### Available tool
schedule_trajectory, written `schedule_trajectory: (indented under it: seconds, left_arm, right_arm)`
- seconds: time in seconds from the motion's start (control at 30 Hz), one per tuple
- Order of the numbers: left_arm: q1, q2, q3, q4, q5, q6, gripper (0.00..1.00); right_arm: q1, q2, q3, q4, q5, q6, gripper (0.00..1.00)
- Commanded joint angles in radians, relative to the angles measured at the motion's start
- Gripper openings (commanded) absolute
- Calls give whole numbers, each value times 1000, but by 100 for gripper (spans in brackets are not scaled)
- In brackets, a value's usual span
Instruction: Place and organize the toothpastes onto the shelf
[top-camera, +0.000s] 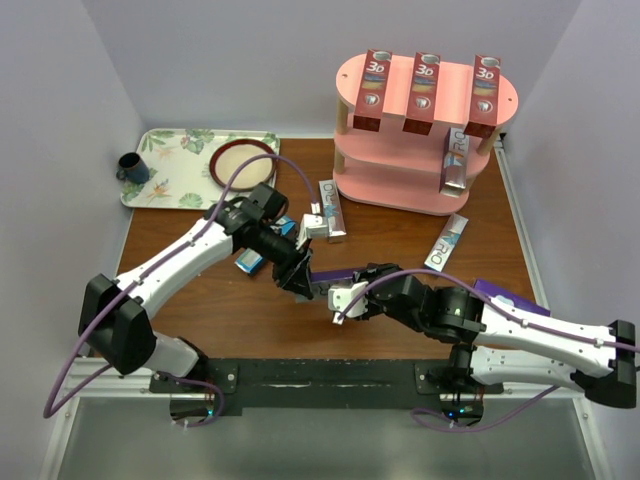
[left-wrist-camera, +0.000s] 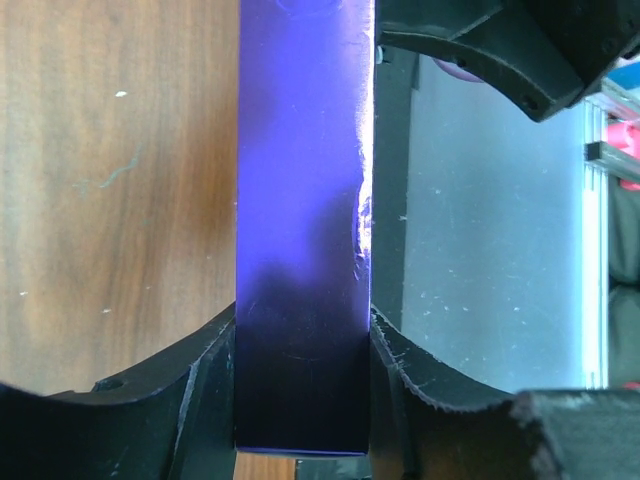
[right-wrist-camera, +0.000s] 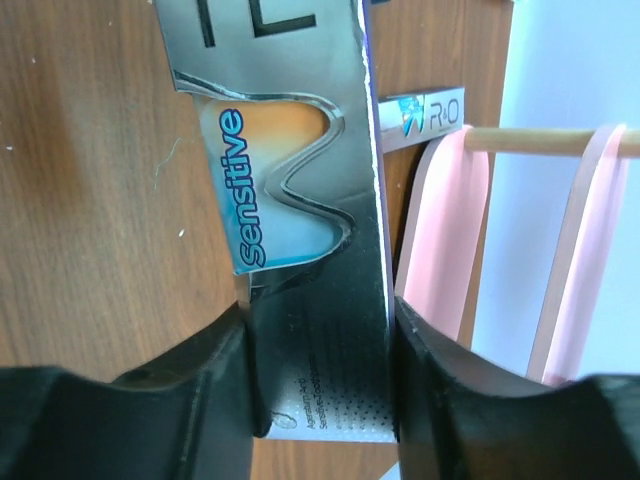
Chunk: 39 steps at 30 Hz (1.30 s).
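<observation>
A long carton with a purple side (top-camera: 335, 275) and a silver "sensitive" face is held off the table at centre by both grippers. My left gripper (top-camera: 300, 277) is shut on its left end; the left wrist view shows its purple side (left-wrist-camera: 303, 200) between the fingers (left-wrist-camera: 212, 385). My right gripper (top-camera: 345, 300) is shut on the other end, its silver face (right-wrist-camera: 300, 150) showing. The pink shelf (top-camera: 400, 195) stands at the far right. Three red 3D cartons (top-camera: 425, 92) lie on its top board. A silver carton (top-camera: 455, 160) stands on a lower tier.
Loose cartons lie on the table: one by the shelf's foot (top-camera: 332, 208), a silver one (top-camera: 447, 242), a teal one under my left arm (top-camera: 255, 262), a purple one under my right arm (top-camera: 505, 297). A floral tray (top-camera: 170, 190) with plate and cup sits far left.
</observation>
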<state>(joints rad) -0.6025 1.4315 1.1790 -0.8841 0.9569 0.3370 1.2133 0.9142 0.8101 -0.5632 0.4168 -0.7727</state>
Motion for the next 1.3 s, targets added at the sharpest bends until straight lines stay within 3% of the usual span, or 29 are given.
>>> schedule_trajectory:
  seconds: [0.0,0.17,0.3,0.33,0.43,0.47,0.53,0.6,0.73,0.83,0.97,1.27]
  left_arm:
    - [4,-16,67,36,-145,-50,51]
    - [10,-68,94,151,-430,-205,58]
    - [10,-141,102,249,-782,-325,65]
    - [12,-190,88,310,-837,-329,77]
    - [10,-317,7,457,-1055,-384,79]
    - [10,-353,-54,497,-1107,-403,89]
    - [10,-478,-129,624,-1236,-411,100]
    - [10,-564,-250,756,-1332,-414,100]
    - [12,-784,-432,920,-1438,-394,100]
    - [12,-841,-498,939,-1497,-375,100]
    - [12,-849,-527,925,-1529,-363,100]
    - [12,-859,-550,915,-1517,-354,100]
  right_arm:
    - [-1,-18,11,8,27,7,30]
    - [-1,-20,31,-26,-10,82,24]
    - [-3,-12,46,-38,-3,197,22]
    - [-4,-9,55,-43,-4,222,21]
    - [-5,17,81,-50,0,323,19]
    - [-5,23,86,-50,-1,375,18]
    - [-8,46,104,-43,8,426,16]
    - [-9,57,109,-23,14,498,13]
    - [-21,92,139,51,130,659,12]
    - [-41,130,169,72,232,808,14]
    - [-70,190,207,92,382,964,14]
    - [-271,296,329,134,485,1174,11]
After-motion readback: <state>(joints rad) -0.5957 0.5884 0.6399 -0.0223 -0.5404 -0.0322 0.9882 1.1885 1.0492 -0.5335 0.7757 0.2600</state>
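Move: The purple-sided silver toothpaste is held near both ends, its middle about 4 cm right of the left hand point. From the right hand, the free spot on the shelf's middle tier lies some 28 cm ahead, 11 cm right and a little lower; a silver toothpaste already stands about 12 cm right of that spot. On the table, 18 cm lower, another lies 27 cm ahead, 5 cm left. The blue toothpaste is about 21 cm ahead, 13 cm left and 17 cm below the left hand. Forward first, then left and up, the left hand opens wide, frees its end of the toothpaste and swings clear, some 25 cm in all, turning nearly 90 degrees counter-clockwise. The right keeps its pinch, dips slightly, then carries the toothpaste about 8 cm forward and slightly up towards the shelf, turning some 55 degrees clockwise as its left side rises. ##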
